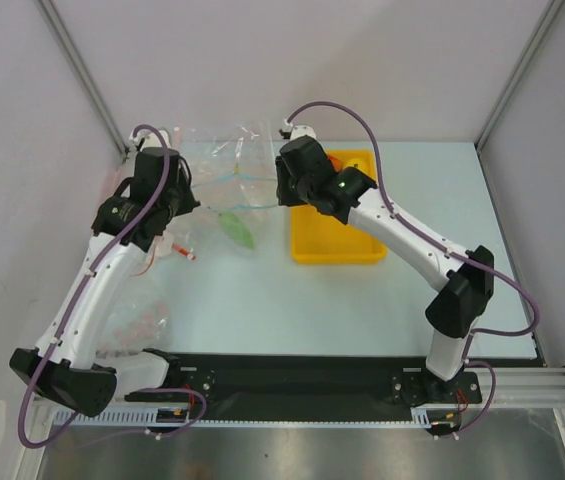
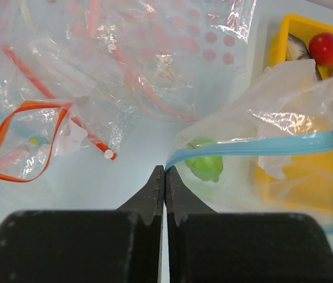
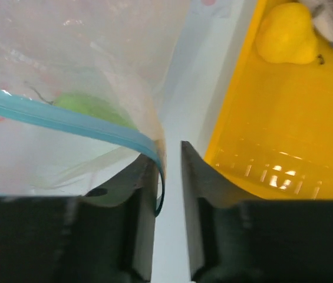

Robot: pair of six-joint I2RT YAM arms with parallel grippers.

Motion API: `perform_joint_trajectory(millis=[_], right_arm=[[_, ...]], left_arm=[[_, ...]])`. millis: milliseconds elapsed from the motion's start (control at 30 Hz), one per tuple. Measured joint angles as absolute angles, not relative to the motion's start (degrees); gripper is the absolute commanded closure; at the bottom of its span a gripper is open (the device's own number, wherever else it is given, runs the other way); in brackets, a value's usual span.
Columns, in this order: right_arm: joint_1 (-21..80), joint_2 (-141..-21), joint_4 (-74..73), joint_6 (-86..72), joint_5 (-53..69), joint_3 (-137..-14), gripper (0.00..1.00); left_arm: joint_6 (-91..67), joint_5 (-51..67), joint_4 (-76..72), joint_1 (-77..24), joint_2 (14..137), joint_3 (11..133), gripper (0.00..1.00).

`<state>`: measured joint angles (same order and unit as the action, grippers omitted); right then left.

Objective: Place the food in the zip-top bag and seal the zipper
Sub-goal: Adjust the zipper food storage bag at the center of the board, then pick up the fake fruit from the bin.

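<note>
The zip-top bag (image 1: 244, 165) lies open between my two grippers, its light-blue zipper (image 2: 260, 145) stretched across the mouth. A green vegetable (image 2: 205, 165) lies inside the bag. My left gripper (image 2: 165, 169) is shut on the bag's corner, where the zipper ends. The jaws of my right gripper (image 3: 167, 154) stand a little apart. The other end of the zipper (image 3: 66, 119) curls against its left finger, not pinched. A red fruit (image 2: 325, 48) and a grey fish (image 2: 299, 47) are in the yellow tray (image 1: 337, 250). A yellow fruit (image 3: 287, 35) sits there too.
Other clear bags with red and pink strips (image 2: 25, 135) are spread over the left and back of the table. One more bag (image 1: 137, 320) lies beside the left arm. The tray's wall (image 3: 237, 135) is just to the right of my right gripper.
</note>
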<state>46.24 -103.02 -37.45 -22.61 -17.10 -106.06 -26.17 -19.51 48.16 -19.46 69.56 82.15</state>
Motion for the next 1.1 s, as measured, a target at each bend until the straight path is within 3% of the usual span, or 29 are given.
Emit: perform_joint_trajectory(millis=[33, 233, 600, 867, 1100], right_arm=[[45.84, -103.26, -37.43, -22.65, -15.16, -106.06, 0.57], [40.51, -103.68, -34.63, -25.98, -2.07, -104.03, 0.18], [27.2, -97.38, -21.45, -35.73, 11.84, -87.55, 0.17], [24.1, -107.42, -25.04, -36.16, 5.93, -96.66, 0.12], [23.88, -116.84, -24.47, -29.67, 3.75, -99.15, 0.0]], left_arm=[[-25.69, -19.73, 48.12, -19.29, 69.63, 82.28, 1.0], [-22.7, -18.17, 45.71, -19.18, 69.89, 82.37, 1.0], [-21.8, -11.57, 42.26, -19.86, 78.43, 84.97, 1.0], [-21.89, -7.16, 39.77, -20.4, 79.53, 84.82, 1.0], [-21.89, -4.84, 39.72, -20.91, 80.25, 84.82, 1.0]])
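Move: The pear in the yellow tray lies about 17 cm ahead of the right hand, 9 cm to its right and 23 cm below. The fish lies some 4 cm right of the pear and 3 cm farther out, and the tomato about 8 cm beyond the pear and 3 cm right of it. From the left hand, holding the bag's rim, the pear is roughly 18 cm ahead, 28 cm right, 26 cm down. Right hand releases the rim, opens, sinks forward-right some 20 cm towards the pear; left draws bag right. ##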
